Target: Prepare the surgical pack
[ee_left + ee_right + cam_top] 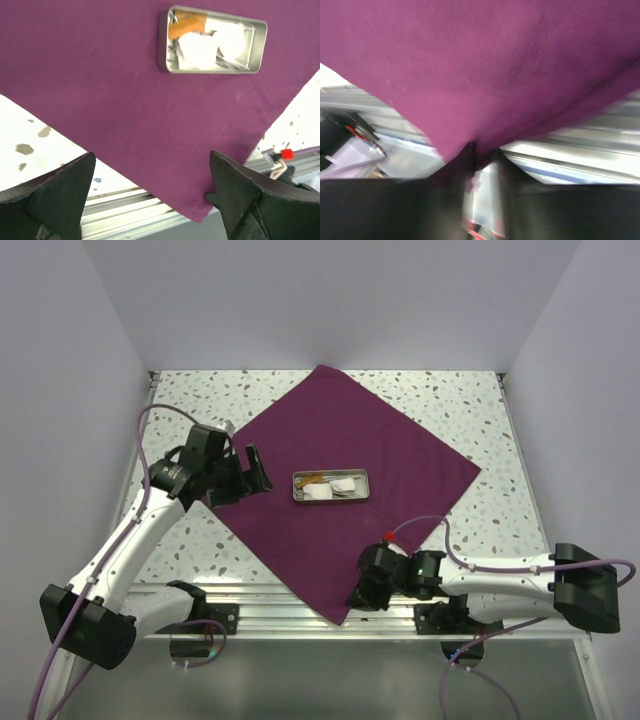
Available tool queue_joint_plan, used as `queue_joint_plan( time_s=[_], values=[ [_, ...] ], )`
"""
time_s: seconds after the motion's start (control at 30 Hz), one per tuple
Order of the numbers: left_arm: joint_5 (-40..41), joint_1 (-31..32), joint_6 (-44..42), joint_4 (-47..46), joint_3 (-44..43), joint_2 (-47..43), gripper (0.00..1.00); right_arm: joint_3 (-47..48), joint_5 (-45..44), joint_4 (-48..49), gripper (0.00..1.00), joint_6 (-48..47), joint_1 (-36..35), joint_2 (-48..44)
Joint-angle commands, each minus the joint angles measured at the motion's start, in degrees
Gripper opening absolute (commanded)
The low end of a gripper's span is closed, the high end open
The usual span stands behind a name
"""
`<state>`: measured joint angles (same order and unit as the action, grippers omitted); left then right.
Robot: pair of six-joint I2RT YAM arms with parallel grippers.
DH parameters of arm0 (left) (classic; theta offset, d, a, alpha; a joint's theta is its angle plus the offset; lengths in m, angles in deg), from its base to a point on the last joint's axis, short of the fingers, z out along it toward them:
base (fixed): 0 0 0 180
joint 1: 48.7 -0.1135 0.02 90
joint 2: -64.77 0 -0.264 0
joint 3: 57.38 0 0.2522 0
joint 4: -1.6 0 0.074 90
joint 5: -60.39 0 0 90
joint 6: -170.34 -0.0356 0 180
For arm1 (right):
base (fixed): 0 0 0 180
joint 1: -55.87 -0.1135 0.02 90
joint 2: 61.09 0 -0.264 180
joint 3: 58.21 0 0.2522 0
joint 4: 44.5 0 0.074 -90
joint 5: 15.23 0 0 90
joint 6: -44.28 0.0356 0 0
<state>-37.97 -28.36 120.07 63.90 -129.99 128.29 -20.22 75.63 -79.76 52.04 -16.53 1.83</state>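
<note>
The dark purple cloth (400,455) lies spread like a diamond, its near corner hanging over the table's front rail. The small steel tray (365,486) sits at its middle with white gauze (318,493) inside; thin steel pieces (231,61) beside the gauze are too small to name. My right gripper (355,598) is at the cloth's near corner; in the blurred right wrist view the cloth (485,75) runs to a tip between the fingers, with a narrow gap still showing in the right gripper (485,165). My left gripper (252,475) hovers wide open over the cloth's left edge, and nothing is inside the left gripper (152,195).
An orange-brown tab (187,22) lies in the tray (212,70) beside the gauze (200,47). The speckled tabletop (470,400) surrounds the cloth (100,75). An aluminium rail (280,605) runs along the near edge, and white walls close in the back and sides.
</note>
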Motion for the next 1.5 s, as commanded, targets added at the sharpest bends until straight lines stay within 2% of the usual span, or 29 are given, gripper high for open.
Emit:
queue_joint_plan(
  time_s=[0.0, 0.03, 0.1, 0.2, 0.27, 0.33, 0.4, 0.47, 0.53, 0.77, 0.97, 1.17, 1.47],
  values=[
    [4.75, 0.23, -4.99, 4.46, -6.18, 0.90, 1.00, 4.32, -5.24, -1.43, 0.15, 2.17, -0.46, -2.00],
    [5.45, 0.23, -5.18, 4.64, -6.62, 0.72, 1.00, 5.29, -5.87, -2.57, 0.08, 2.61, -0.46, -3.05],
    [5.72, 0.23, -5.80, 4.29, -6.89, 0.28, 1.00, 7.57, -7.45, -4.25, 0.01, 2.53, 1.11, -5.95],
    [5.64, 0.23, -6.76, 3.94, -7.07, 0.28, 1.00, 10.65, -3.17, -5.83, 0.00, -2.20, 9.62, -7.19],
    [6.34, 0.23, -7.12, 4.11, -7.94, 0.46, 1.00, 12.85, -0.96, -7.24, 0.00, -8.61, 17.70, -6.49],
    [7.73, 0.49, -7.73, 4.11, -8.56, 0.81, 1.00, 16.98, 3.76, -8.47, 0.00, -14.75, 25.94, -3.60],
    [8.18, 0.75, -8.08, 4.20, -9.26, 0.98, 1.00, 23.19, 5.98, -8.21, 0.00, -18.98, 30.11, -0.18],
    [8.18, 0.76, -8.26, 4.20, -9.35, 1.42, 1.00, 29.09, 9.50, -10.22, 0.00, -26.45, 34.77, 8.24],
    [8.18, 0.76, -8.44, 3.67, -9.18, 2.47, 1.00, 39.11, 12.04, -13.12, 0.00, -33.20, 37.32, 17.88],
    [13.10, 0.41, -10.71, 1.92, -13.30, 10.37, 1.00, 68.89, 14.16, -22.70, 0.00, -46.86, 45.59, 40.07],
    [12.76, 0.14, -10.73, 1.65, -17.08, 16.88, 1.00, 84.28, 18.29, -25.00, 0.00, -52.22, 50.42, 53.60],
    [13.46, -0.21, -10.10, 2.62, -20.25, 22.78, 1.00, 92.83, 21.72, -22.72, 0.00, -54.51, 52.01, 63.02],
    [12.58, -2.58, -10.37, 2.09, -20.43, 25.42, 1.00, 94.87, 23.57, -22.19, 0.00, -55.83, 53.86, 68.92]
  ],
)
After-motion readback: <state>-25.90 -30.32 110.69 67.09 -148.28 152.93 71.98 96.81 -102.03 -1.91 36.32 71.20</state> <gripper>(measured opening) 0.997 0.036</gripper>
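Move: The purple cloth's near corner lies right between the right fingertips, past the table's near edge, which runs about 6 cm ahead of that hand. The metal tray sits about 33 cm ahead and 3 cm left of the same hand, nearly level with it, with the orange packet at 35 cm ahead and 7 cm left. From the left hand, the corner is some 20 cm back, 20 cm right and 15 cm below. The cloth's near corner is pinched as the right fingers finish closing, then carried up about 14 cm and some 44 cm forward over the tray, sinking again by 7 to 8 cm beyond it, still held; the hand tips fingers-forward by about 15 degrees. The open, empty left hand drifts forward some 9 cm over the cloth, its left side tilting up. ##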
